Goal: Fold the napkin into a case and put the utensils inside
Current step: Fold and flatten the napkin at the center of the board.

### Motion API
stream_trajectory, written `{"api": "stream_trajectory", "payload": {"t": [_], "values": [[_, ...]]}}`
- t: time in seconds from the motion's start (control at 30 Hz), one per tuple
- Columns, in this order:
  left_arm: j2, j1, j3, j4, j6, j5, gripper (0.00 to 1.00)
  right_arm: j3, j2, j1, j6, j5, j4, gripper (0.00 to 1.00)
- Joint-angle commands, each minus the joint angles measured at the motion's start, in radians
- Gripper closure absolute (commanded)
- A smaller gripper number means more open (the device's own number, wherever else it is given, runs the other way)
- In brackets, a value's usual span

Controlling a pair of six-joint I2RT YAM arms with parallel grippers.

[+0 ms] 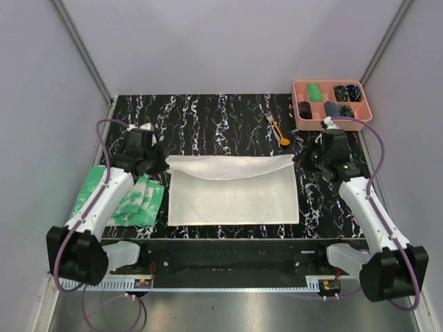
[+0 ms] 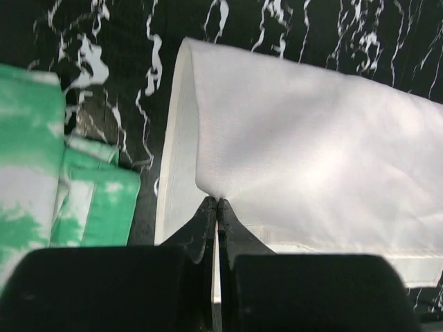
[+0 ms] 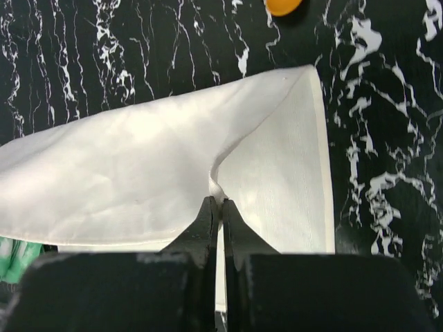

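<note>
The cream-white napkin (image 1: pixel 232 197) lies spread in the middle of the black marbled table, its far edge raised and curling over the rest. My left gripper (image 1: pixel 162 161) is shut on the far-left corner; in the left wrist view its tips (image 2: pixel 218 202) pinch a peak of the napkin (image 2: pixel 311 152). My right gripper (image 1: pixel 299 158) is shut on the far-right corner, and its tips (image 3: pixel 220 200) clamp a fold of the napkin (image 3: pixel 118 166). The utensils (image 1: pixel 277 128), a fork and an orange spoon (image 3: pixel 284 5), lie beyond the napkin's right corner.
A pink compartment tray (image 1: pixel 325 83) with small dark and green items sits at the far right. A green-and-white mottled cloth (image 1: pixel 137 200) lies left of the napkin under the left arm, also seen as a green cloth (image 2: pixel 41 173) in the left wrist view.
</note>
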Motion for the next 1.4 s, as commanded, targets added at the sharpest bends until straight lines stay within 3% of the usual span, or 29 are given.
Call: {"api": "stream_trajectory", "payload": {"t": [0.0, 0.17, 0.4, 0.9, 1.1, 1.37], "values": [[-0.108, 0.006, -0.077, -0.048, -0.016, 0.071, 1.0, -0.04, -0.119, -0.001, 0.057, -0.025, -0.195, 1.0], [-0.145, 0.006, -0.133, -0.082, -0.055, 0.13, 1.0, -0.092, -0.179, -0.001, 0.094, -0.043, -0.259, 1.0], [-0.167, 0.006, -0.194, -0.117, -0.07, 0.098, 1.0, -0.179, -0.207, -0.001, 0.129, -0.045, -0.261, 1.0], [-0.073, -0.031, -0.234, -0.16, -0.136, 0.108, 1.0, -0.281, -0.201, -0.001, 0.336, -0.013, -0.362, 1.0], [-0.054, -0.062, -0.254, -0.163, -0.174, 0.089, 1.0, -0.337, -0.212, -0.001, 0.443, 0.056, -0.401, 1.0], [-0.095, -0.063, -0.225, -0.211, -0.17, 0.03, 1.0, -0.297, -0.244, -0.001, 0.419, 0.194, -0.485, 1.0]]}}
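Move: Each hand already pinches a corner of the napkin's raised upper layer. For the left hand, the napkin's near-left corner lies about 18 cm back, 1 cm left and 11 cm below; the green cloth's middle is 10 cm back and 17 cm left. For the right, the near-right corner is some 20 cm back, 2 cm right and 14 cm below, the utensils 10 cm ahead and 4 cm left, the pink box 18 cm ahead and 12 cm right. Both hands, still pinching the upper layer, sweep back 11–16 cm and down towards the near edge, tipping down. ##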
